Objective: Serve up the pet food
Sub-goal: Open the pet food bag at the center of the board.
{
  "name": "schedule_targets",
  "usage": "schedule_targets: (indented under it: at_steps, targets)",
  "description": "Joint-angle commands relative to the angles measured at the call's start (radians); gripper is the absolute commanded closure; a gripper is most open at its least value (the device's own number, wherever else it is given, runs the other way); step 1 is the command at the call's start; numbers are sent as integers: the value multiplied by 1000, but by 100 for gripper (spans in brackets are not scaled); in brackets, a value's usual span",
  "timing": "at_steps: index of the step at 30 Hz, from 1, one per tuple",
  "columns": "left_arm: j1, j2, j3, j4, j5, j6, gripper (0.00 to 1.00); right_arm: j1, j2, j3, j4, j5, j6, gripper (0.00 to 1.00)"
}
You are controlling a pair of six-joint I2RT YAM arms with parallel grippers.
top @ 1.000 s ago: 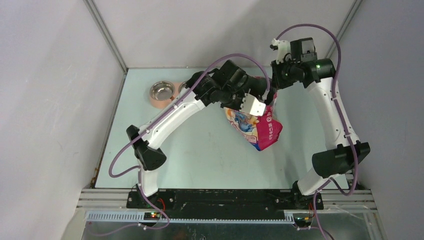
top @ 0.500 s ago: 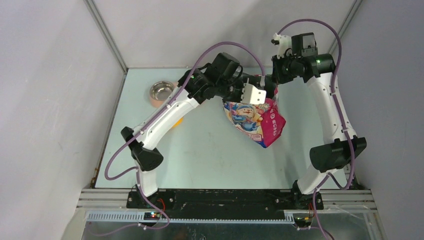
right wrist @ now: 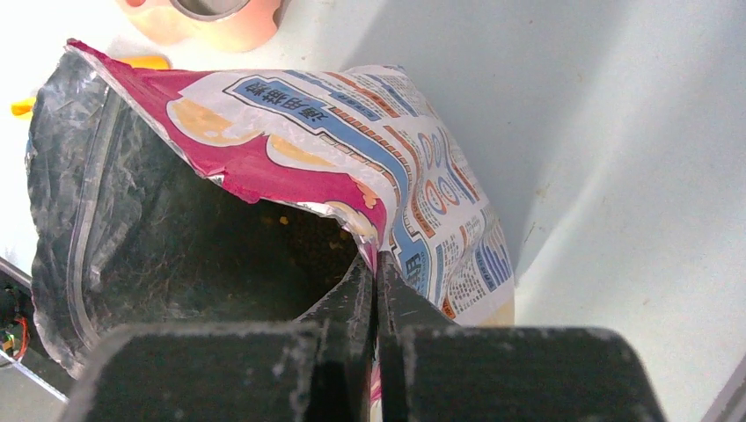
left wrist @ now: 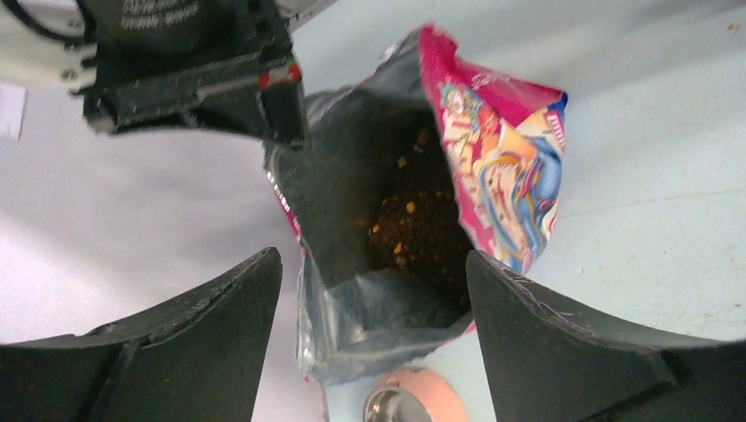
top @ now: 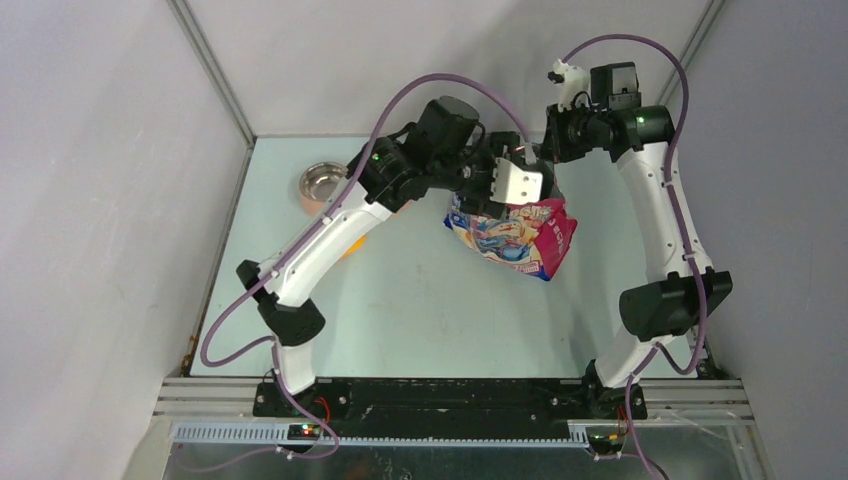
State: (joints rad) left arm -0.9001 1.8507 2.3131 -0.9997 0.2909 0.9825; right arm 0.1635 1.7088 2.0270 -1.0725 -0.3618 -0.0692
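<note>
The pet food bag (top: 515, 235), glossy pink and blue, hangs with its mouth open from my right gripper (right wrist: 376, 264), which is shut on the bag's rim. Brown kibble (left wrist: 413, 220) shows deep inside the bag (left wrist: 501, 167). My left gripper (left wrist: 371, 259) is open, its fingers on either side of the bag's near lip without touching it. In the top view the left gripper (top: 500, 185) sits just above the bag's top, close to the right gripper (top: 545, 160).
The pink feeder with a steel bowl (top: 322, 185) stands at the back left; it also shows below the bag (left wrist: 413, 406) and at the top of the right wrist view (right wrist: 211, 18). An orange scoop (top: 352, 248) lies partly hidden under the left arm.
My left gripper has opened and let go of the bag's rim. The bag has shifted slightly right and back, held by the right gripper alone.
</note>
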Motion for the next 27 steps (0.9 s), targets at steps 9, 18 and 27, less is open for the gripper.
schedule_targets:
  at_steps: [9,18,27]
  targets:
    - [-98,130,60,78,-21,-133,15,10,-124,-2,191,-76,18,100]
    - [-106,220,89,113,-108,-179,37,35,-192,-57,207,-59,1,100]
    - [-108,206,123,20,-75,-233,100,43,-223,-124,251,1,-28,100]
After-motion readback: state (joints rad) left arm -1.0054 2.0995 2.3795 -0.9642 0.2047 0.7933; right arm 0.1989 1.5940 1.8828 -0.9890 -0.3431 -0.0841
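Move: The open bag's near rim, the pink printed edge, is about 7 cm to the right of the empty, wide-open left gripper, level with it fore and aft and some 10 cm lower. The middle of the bag's mouth lies about 4 cm ahead, 4 cm right and 9 cm below. The closed right gripper, already holding the far rim, is roughly 11 cm ahead, 4 cm right and 6 cm below. From the right hand, the near rim lies about 11 cm back, 3 cm right and 4 cm lower. The bag's near rim is taken by the left hand, which swings right some 7 cm with open fingers, then sinks about 10 cm, tipping roughly 10 degrees further downward until the rim runs between its fingers, and closes to pinch it. The right hand keeps its pinch on the far rim and eases back about 2 cm towards the left one. ##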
